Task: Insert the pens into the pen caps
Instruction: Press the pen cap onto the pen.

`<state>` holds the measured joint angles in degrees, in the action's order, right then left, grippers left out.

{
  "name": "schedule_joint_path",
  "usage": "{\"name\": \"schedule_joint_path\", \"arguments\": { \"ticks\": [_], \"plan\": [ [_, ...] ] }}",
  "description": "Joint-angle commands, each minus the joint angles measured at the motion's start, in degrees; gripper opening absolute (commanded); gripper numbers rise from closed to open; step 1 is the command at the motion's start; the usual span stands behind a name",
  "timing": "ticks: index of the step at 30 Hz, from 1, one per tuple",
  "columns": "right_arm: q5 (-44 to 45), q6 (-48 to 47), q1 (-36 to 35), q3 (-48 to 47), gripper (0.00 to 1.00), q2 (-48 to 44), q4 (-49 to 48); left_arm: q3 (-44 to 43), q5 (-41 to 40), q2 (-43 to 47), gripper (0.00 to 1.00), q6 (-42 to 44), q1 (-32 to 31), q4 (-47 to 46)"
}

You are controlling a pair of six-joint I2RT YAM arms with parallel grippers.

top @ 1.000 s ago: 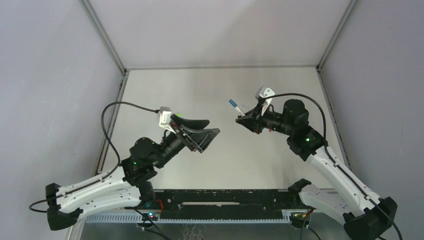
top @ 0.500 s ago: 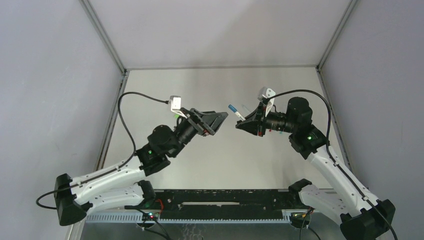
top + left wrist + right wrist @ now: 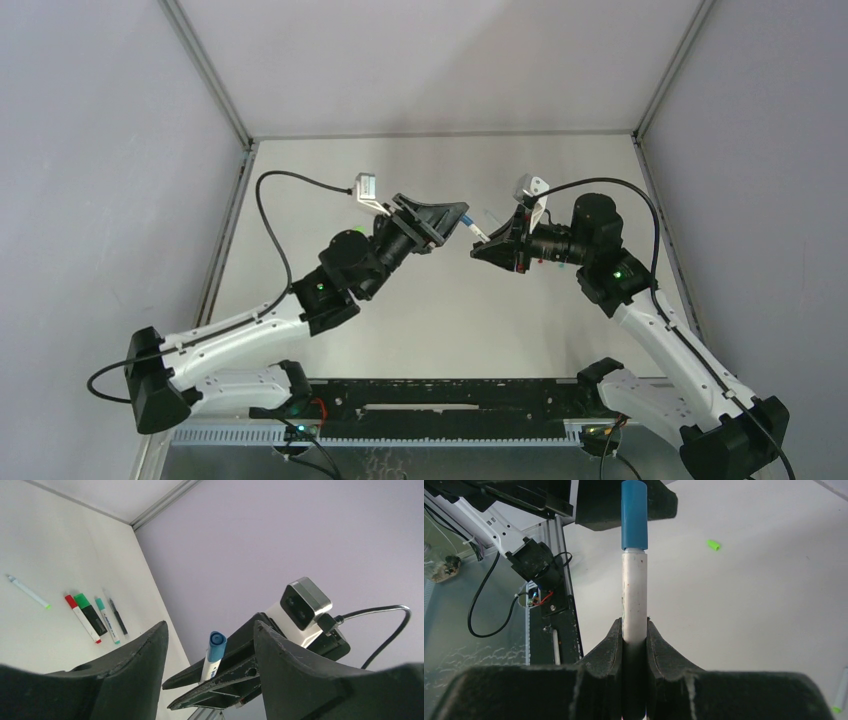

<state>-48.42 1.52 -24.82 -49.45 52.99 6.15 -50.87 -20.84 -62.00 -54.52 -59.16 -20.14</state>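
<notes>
My right gripper is shut on a white pen, held in the air and pointing at the left arm. A blue pen cap sits on the pen's free end. My left gripper is open, its two fingers standing either side of the blue pen cap with a gap on each side. In the top view the left gripper meets the pen above the table's middle, facing the right gripper. A bright green pen cap lies on the table.
Several pens lie in a row on the table by the right wall: a red one, a green and black marker, a teal one and a thin dark one. A green-tipped pen lies apart.
My left arm has swung to the right, bringing its fingers around the blue cap, and its jaws have narrowed a little. The right arm has barely moved.
</notes>
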Motion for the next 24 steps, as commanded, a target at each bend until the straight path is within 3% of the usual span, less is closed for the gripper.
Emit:
{"name": "schedule_joint_path", "arguments": {
  "ticks": [1, 17, 24],
  "plan": [
    [-0.62, 0.41, -0.01, -2.21, 0.0, -0.01, -2.2, -4.42, -1.66, -1.61, 0.64, -2.34, -0.52, 1.27],
    [-1.14, 0.87, -0.01, -2.05, 0.0, -0.13, -2.46, -7.0, 2.99, -4.01, 0.14, -1.88, -1.14, 1.99],
    [-5.12, 3.17, 1.17, -2.04, 0.0, -0.05, -3.37, -3.64, 9.9, -2.82, 0.07, 3.89, -1.05, -2.84]
  ]
}}
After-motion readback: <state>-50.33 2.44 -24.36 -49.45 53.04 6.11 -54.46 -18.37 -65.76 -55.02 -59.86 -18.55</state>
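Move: The left hand is open around the tip of the blue cap on the marker that the right hand holds; the cap's middle lies about 3 cm to its right, 1 cm back and 1 cm lower. On the table some 35 cm below, a white pen lies roughly 16 cm ahead and 12 cm right of the left hand, and a red marker about 10 cm ahead and 22 cm right. From the right hand the cap is about 4 cm ahead, 4 cm left and 5 cm above. The left hand eases about 2 cm to its right, towards the right hand, dipping roughly 1 cm and coming back up, while its fingers close from well open and pinch the upper half of the blue cap, hardly turning at the wrist. The right hand keeps its grip on the white barrel with the cap pointing up towards the left hand, and stays in place but for a slight drift back at the end. ##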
